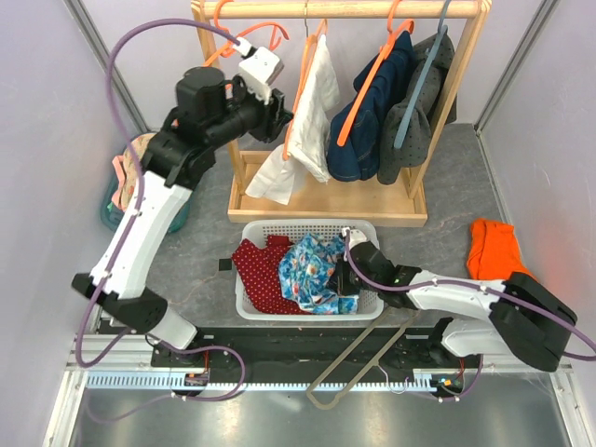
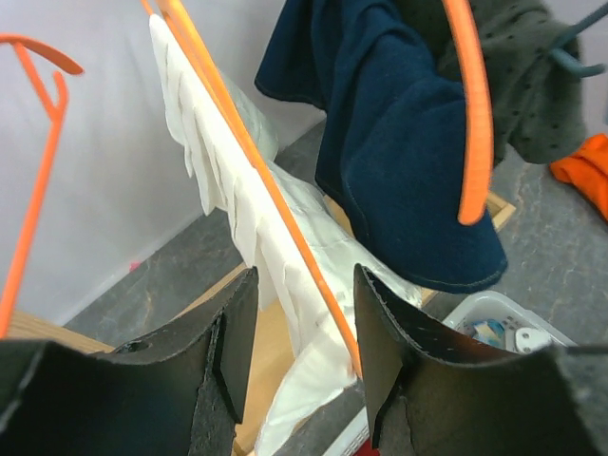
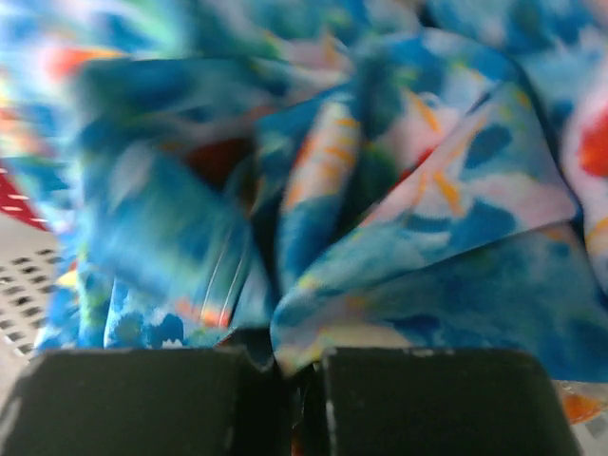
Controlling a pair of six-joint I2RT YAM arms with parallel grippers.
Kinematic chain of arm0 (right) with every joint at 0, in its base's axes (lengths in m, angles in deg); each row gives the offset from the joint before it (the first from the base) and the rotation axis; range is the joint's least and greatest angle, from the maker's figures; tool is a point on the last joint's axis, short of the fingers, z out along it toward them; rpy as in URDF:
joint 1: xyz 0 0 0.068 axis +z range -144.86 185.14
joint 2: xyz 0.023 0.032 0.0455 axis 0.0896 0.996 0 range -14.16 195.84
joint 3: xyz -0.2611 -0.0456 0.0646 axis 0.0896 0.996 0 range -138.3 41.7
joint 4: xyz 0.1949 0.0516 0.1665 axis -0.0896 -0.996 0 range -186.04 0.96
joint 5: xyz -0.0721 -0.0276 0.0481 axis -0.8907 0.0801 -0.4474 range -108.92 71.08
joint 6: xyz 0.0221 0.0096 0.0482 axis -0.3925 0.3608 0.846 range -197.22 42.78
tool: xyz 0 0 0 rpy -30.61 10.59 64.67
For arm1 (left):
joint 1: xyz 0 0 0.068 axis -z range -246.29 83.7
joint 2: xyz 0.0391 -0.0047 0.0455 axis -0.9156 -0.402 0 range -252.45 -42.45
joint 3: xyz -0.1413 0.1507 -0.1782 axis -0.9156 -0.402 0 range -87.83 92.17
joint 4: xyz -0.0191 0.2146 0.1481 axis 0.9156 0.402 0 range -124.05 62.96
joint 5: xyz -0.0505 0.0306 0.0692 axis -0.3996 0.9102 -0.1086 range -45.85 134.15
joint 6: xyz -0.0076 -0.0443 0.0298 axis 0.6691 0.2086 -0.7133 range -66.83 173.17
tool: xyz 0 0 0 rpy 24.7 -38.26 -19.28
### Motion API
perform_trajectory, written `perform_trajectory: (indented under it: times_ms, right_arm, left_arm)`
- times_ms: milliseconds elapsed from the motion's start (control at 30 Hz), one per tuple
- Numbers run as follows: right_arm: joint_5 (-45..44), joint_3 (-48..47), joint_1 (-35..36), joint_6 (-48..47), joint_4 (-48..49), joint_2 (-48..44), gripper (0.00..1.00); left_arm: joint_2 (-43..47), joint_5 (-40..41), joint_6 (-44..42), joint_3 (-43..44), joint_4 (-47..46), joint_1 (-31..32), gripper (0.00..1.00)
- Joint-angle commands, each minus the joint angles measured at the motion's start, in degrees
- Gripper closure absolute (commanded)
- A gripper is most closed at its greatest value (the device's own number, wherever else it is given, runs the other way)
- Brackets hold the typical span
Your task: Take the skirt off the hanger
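The dark red, white-dotted skirt (image 1: 264, 272) lies crumpled in the left half of a white basket (image 1: 307, 226), off any hanger. An empty orange hanger (image 1: 244, 39) hangs at the left end of the wooden rack and shows at the left edge of the left wrist view (image 2: 36, 171). My left gripper (image 1: 279, 116) is raised beside the rack and stands open (image 2: 304, 285). Nothing is gripped; beyond its fingers runs the orange hanger bearing a white garment (image 2: 275, 237). My right gripper (image 1: 345, 279) is down in the basket, shut (image 3: 299, 366) on the blue floral garment (image 3: 380, 190).
The wooden rack (image 1: 326, 212) also carries a navy garment (image 1: 372, 112) on an orange hanger and a grey dotted garment (image 1: 419, 112) on a grey-blue hanger. An orange cloth (image 1: 489, 247) lies at the right. A grey hanger (image 1: 368, 358) lies near the arm bases, and a teal container (image 1: 140, 200) sits at the left.
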Motion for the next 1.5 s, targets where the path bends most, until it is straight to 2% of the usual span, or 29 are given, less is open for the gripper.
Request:
perform_trajectory:
  times_ms: [0, 33, 67, 133, 167, 233, 267, 333, 433, 467, 500, 567, 667, 700, 800, 933, 1067, 1267, 1433, 1467]
  right_arm:
    - [2.58, 2.22, -0.16, 4.06, 4.43, 4.27, 1.00]
    - [3.28, 1.26, -0.16, 3.80, 3.91, 6.19, 0.99]
    - [3.81, 0.21, -0.16, 3.19, 2.69, 6.91, 0.88]
    - [4.34, -3.38, -0.16, 1.87, -1.36, 6.74, 0.76]
    - [4.61, -4.45, -0.16, 1.51, -2.50, 5.87, 0.65]
    - [4.43, -7.34, -0.16, 0.99, -4.70, 1.57, 0.56]
    - [4.09, -8.49, -0.16, 0.55, -6.36, -0.10, 0.48]
    - [3.21, -12.43, -0.16, -0.68, -10.49, -4.15, 0.43]
    - [2.15, -18.14, -0.16, -2.44, -16.73, -7.14, 0.22]
    - [2.06, -19.48, -0.16, -3.75, -18.23, -7.50, 0.07]
    - [1.54, -20.88, -0.16, -4.29, -21.46, -7.94, 0.04]
    - [0.48, -24.31, -0.16, -5.51, -24.30, -8.38, 0.02]
    - [-0.75, -27.39, -0.16, -6.40, -27.91, -9.52, 0.02]
    - [-2.06, -28.01, -0.16, -7.18, -29.04, -10.48, 0.02]
    - [-4.35, -30.73, -0.16, -8.94, -31.59, -11.80, 0.06]
    - [-6.64, -35.30, -0.16, -10.96, -33.89, -13.65, 0.09]
    - [-6.38, -39.00, -0.16, -12.55, -35.38, -14.97, 0.05]
    - [-5.33, -41.99, -0.07, -12.82, -32.58, -17.61, 0.02]
    - [-1.73, -40.15, -0.16, -10.10, -24.33, -17.52, 0.02]
    - [-1.28, -39.19, -0.16, -9.22, -20.13, -17.35, 0.02]
  left_arm:
    - [-4.15, 4.47, 2.77, 4.92, -4.18, 1.07, 0.48]
    - [-5.12, 4.92, 2.77, 5.45, -4.44, 1.16, 0.48]
    - [-6.52, 5.10, 2.69, 6.59, -4.45, 1.25, 0.48]
    - [-7.84, 6.24, 2.60, 7.65, -4.71, 1.69, 0.48]
    - [-9.07, 6.33, 2.60, 8.52, -4.71, 1.78, 0.47]
    - [-10.04, 6.76, 2.25, 9.32, -4.89, 2.30, 0.47]
    - [-10.48, 6.94, 2.16, 9.67, -5.06, 2.48, 0.47]
    - [-11.54, 7.12, 2.16, 9.76, -5.24, 2.66, 0.47]
    - [-13.03, 7.82, 1.72, 9.76, -5.50, 2.66, 0.47]
    - [-13.30, 8.26, 1.63, 9.67, -5.50, 2.66, 0.47]
    - [-13.65, 8.87, 1.11, 9.59, -5.68, 2.66, 0.47]
    - [-14.88, 9.49, 0.75, 9.41, -5.85, 2.66, 0.48]
    - [-16.46, 10.11, 0.05, 10.02, -6.29, 2.66, 0.62]
    - [-16.90, 10.11, -0.13, 10.29, -6.47, 2.75, 0.78]
    - [-17.95, 11.85, -0.21, 11.78, -6.82, 2.75, 0.98]
    - [-16.99, 12.39, -0.74, 12.48, -6.91, 2.66, 0.98]
    - [-13.92, 13.71, -2.67, 12.40, -7.43, 2.66, 0.98]
    - [-5.93, 17.49, -6.54, 12.22, -8.23, 2.66, 0.98]
    - [2.15, 16.88, -6.63, 10.65, -6.83, 2.83, 0.98]
    - [3.21, 16.27, -6.20, 10.38, -6.47, 3.01, 0.98]
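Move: With my left hand half open, the stretch of orange hanger bar I go for is about 9 cm ahead, 4 cm right and 5 cm below. Its white cloth centres roughly 6 cm ahead, 5 cm right, 14 cm below; the navy garment is some 14 cm right, 4 cm ahead, 9 cm below. My right hand grips the flowered cloth inside the white basket, whose middle is about 7 cm left, 2 cm ahead, 5 cm below. I reach my left hand about 10 cm forward, also down and to the right, shut its fingers on the orange bar, then draw it back, up and left some 9 cm, turning slightly counter-clockwise. Meanwhile my right hand dips 2 cm, opens wide to let go of the flowered cloth, and rises some 30 cm out of the basket, its fingers tipping up. ##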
